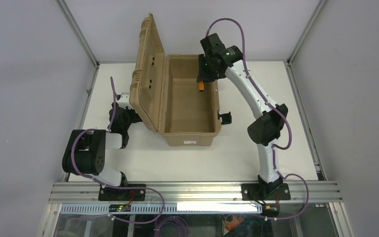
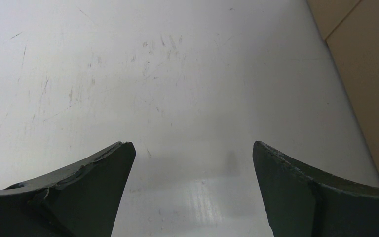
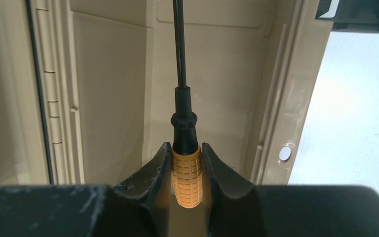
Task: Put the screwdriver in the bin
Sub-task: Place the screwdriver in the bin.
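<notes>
The tan bin (image 1: 190, 134) stands open at the table's middle, its ribbed lid (image 1: 147, 74) upright on the left. My right gripper (image 1: 203, 84) hangs over the bin's far right corner, shut on the screwdriver (image 1: 202, 87). In the right wrist view the fingers clamp the orange handle (image 3: 186, 175), the gripper (image 3: 186, 148) points into the bin (image 3: 108, 89), and the black shaft points away over the bin floor. My left gripper (image 2: 192, 148) is open and empty over bare table; in the top view it (image 1: 123, 106) sits left of the lid.
A black latch (image 1: 225, 118) sticks out on the bin's right side. White table (image 1: 256, 148) lies right of and in front of the bin. Grey walls with metal posts enclose the table. The bin's tan side shows in the left wrist view (image 2: 370, 74).
</notes>
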Controlling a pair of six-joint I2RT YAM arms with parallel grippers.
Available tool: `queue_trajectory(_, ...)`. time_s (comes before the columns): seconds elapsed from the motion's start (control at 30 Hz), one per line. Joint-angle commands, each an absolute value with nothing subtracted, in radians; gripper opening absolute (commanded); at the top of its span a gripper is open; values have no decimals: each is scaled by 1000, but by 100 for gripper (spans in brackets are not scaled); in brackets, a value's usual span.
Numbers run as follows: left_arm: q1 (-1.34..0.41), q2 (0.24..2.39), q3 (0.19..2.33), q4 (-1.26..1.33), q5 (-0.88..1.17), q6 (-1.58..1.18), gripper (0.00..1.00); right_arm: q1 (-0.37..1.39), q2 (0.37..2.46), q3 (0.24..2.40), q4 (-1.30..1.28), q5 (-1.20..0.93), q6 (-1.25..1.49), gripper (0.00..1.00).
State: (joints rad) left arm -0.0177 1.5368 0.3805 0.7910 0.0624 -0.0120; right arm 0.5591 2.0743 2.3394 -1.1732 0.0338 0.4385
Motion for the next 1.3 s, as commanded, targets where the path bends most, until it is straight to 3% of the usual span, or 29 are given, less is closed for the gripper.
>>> queue_trajectory(0.0,-12,1506,374,823,84,-23,99,579,2093,2309,-1119,66,500,0)
queue_trajectory(1.27,-12,1506,374,822,84,-23,99,620,2475,2251,-989,138,625,0)
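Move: The right hand holds the screwdriver over the open bin, whose middle is about 5 cm to its left, level with it fore and aft, and some 17 cm below. The raised lid stands about 19 cm to the left, and the near latch some 9 cm back and 10 cm to the right. From the idle left hand, the bin's middle is about 28 cm right, 3 cm ahead and slightly higher. The right hand sinks about 21 cm into the bin, still gripping the screwdriver and tipping some 20 degrees. ##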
